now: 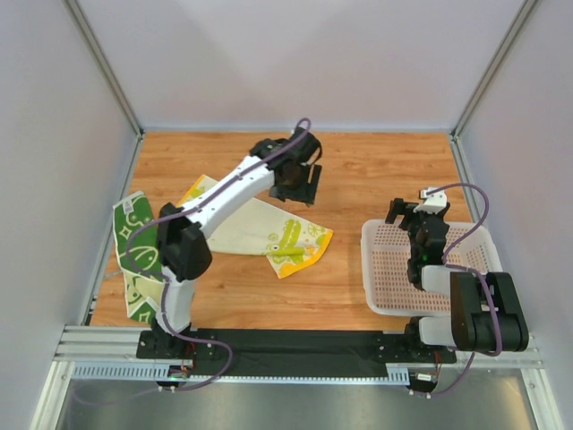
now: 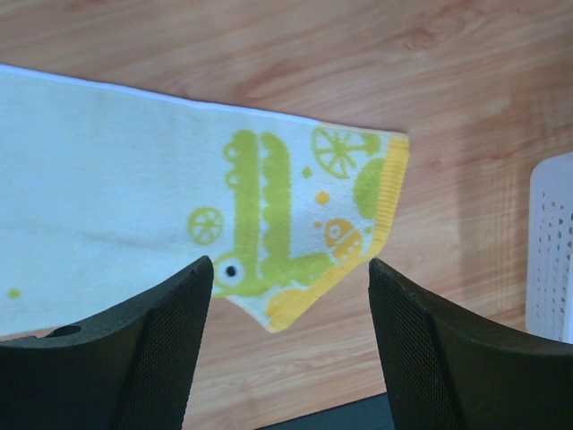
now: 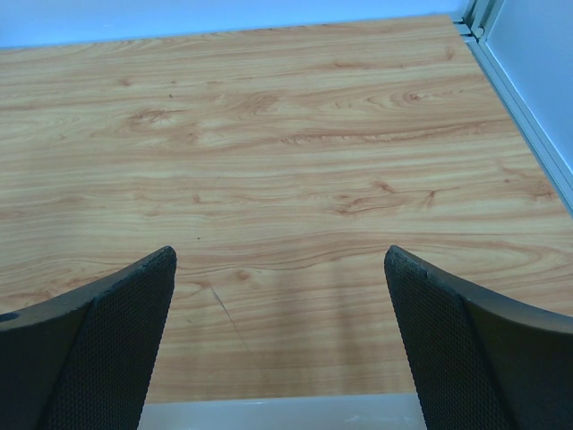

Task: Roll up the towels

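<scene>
The pale yellow towel (image 1: 260,231) lies spread flat on the wooden table, its yellow-green prints and yellow border (image 2: 389,197) showing in the left wrist view. My left gripper (image 1: 300,190) hovers above the towel's right end, open (image 2: 286,340), with nothing between its fingers. A corner of the towel shows on the table below the gap. The dark green towel (image 1: 134,255) with cream prints lies crumpled at the table's left edge, partly behind the left arm. My right gripper (image 1: 410,213) stands open (image 3: 279,340) above the basket's far rim, holding nothing.
A white perforated basket (image 1: 394,278) sits at the near right; its rim shows in the right wrist view (image 3: 269,414) and its side in the left wrist view (image 2: 553,251). Grey walls and metal rails bound the table.
</scene>
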Action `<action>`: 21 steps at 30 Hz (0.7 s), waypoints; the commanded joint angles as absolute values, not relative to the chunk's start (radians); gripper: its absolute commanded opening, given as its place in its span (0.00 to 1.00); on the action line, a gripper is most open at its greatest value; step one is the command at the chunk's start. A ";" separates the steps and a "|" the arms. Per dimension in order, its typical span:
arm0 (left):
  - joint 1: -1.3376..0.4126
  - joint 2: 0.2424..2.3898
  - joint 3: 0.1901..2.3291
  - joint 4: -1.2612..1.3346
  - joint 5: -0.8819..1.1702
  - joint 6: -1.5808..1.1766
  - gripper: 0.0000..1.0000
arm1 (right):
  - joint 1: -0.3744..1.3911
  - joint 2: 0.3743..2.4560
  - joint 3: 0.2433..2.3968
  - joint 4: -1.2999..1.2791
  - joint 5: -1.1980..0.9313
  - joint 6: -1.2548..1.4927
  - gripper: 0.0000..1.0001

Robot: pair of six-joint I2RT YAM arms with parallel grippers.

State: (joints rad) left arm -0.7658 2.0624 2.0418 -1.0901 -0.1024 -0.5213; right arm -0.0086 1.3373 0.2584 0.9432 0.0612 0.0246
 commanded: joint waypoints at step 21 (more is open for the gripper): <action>-0.581 0.982 1.178 -0.963 -0.394 -0.394 1.00 | -0.005 1.236 0.354 0.676 0.143 0.069 1.00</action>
State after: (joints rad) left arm -0.5880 1.0771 1.2102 -1.0077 -0.3214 -0.4225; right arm -0.0074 1.3239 0.2726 0.9031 0.0818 0.0307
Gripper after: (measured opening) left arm 0.991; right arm 1.000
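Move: The yellow towel lies spread on the table some 15 cm below the left hand, its middle about 12 cm to the left and 2 cm nearer the base. The green towel lies roughly 41 cm left and 10 cm back; the white basket is some 35 cm right and 15 cm back. From the right hand, the yellow towel is about 47 cm left, 6 cm back and 10 cm below. The yellow towel is already free, and the empty left hand travels left above it towards its left end and the green towel, about 22 cm in all. It first rises, then also swings some 10 cm back. The wrist tips the fingers up towards forward by nearly 20 degrees, and the part-open fingers spread fully towards the end, touching nothing. ##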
